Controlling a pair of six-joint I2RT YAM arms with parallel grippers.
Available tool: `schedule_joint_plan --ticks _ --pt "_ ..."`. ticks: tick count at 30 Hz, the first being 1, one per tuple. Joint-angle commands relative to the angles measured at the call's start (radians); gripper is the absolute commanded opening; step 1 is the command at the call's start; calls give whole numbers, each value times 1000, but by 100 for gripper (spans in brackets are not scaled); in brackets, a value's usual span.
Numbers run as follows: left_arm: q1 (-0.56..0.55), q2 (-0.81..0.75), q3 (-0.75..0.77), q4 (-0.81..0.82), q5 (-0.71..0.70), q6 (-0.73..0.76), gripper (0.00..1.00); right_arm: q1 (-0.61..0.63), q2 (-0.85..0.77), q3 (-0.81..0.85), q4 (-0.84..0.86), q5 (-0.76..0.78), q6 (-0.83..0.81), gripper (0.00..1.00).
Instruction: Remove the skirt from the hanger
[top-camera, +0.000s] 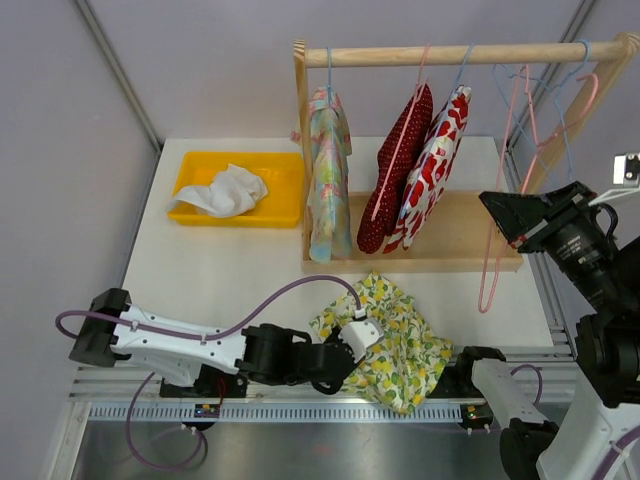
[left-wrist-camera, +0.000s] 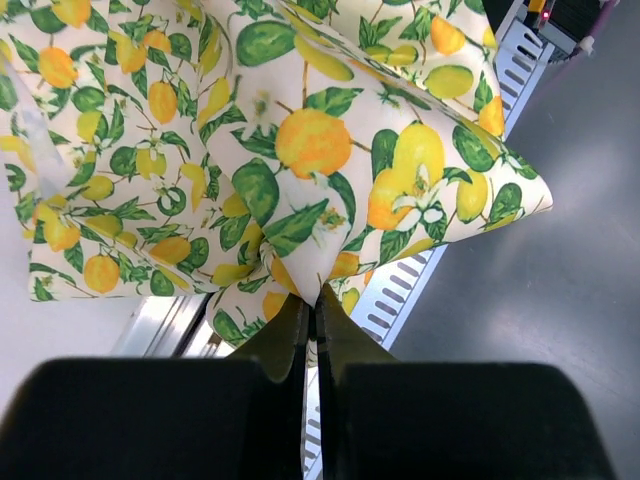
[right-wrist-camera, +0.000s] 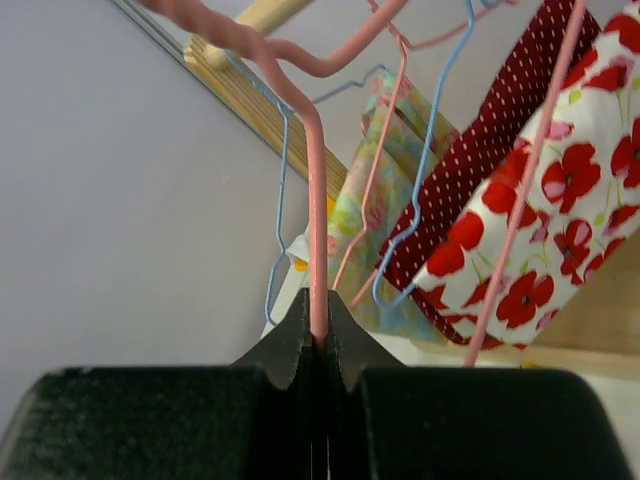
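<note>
The skirt (top-camera: 400, 350), white with a yellow lemon and green leaf print, lies crumpled on the table's near edge, partly over the metal rail. My left gripper (top-camera: 360, 335) is shut on a fold of it; in the left wrist view the skirt (left-wrist-camera: 300, 150) bunches out from the closed left gripper (left-wrist-camera: 312, 305). The bare pink wire hanger (top-camera: 497, 250) hangs by the rack's right end with no cloth on it. My right gripper (top-camera: 498, 215) is shut on its wire. The right wrist view shows the hanger's wire (right-wrist-camera: 318, 200) pinched in that gripper (right-wrist-camera: 318, 335).
A wooden rack (top-camera: 460, 52) stands at the back with a pastel floral garment (top-camera: 328, 170), a red dotted one (top-camera: 400, 160) and a poppy-print one (top-camera: 435, 160). Empty blue and pink hangers (top-camera: 560, 100) hang at its right. A yellow tray (top-camera: 190, 165) holds a white cloth.
</note>
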Motion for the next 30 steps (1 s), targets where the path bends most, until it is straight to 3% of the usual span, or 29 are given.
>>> schedule_joint_plan --ticks 1,5,11,15,19,24,30 --pt "15 -31 54 -21 -35 52 0 1 -27 15 -174 6 5 0" --pt "66 -77 18 -67 -62 38 0 1 -29 0 -234 13 -18 0" --pt "193 -260 8 -224 -145 18 0 1 -12 -134 -88 37 -19 0" --pt "319 -340 80 -398 -249 58 0 1 72 -109 31 71 -15 0" --pt "503 -383 268 -464 -250 199 0 1 177 -33 108 109 -9 0" --pt "859 -348 535 -416 -61 436 0 1 325 56 151 138 -30 0" --pt "1231 -18 1034 -435 189 515 0 1 418 73 196 143 -23 0"
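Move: The lemon skirt is already pinched in the left hand. The yellow tray lies about 45 cm ahead of that hand, 30 cm to its left and slightly below, while the pastel skirt hangs some 33 cm ahead, 6 cm left and 17 cm higher. For the right hand, holding the emptied pink hanger, the rail is roughly 19 cm ahead and 11 cm up; the red-flowered skirt hangs 18 cm ahead, 4 cm left, 15 cm below. The lemon skirt, still pinched, is swept towards the yellow tray: the left hand goes up about 30 cm, forward and left, climbing fastest late, while swinging some 50 degrees counter-clockwise and tipping up. The pink hanger stays gripped as the right hand dips back and down, then pushes well forward towards the rail, ending slightly lower and tipped down. ##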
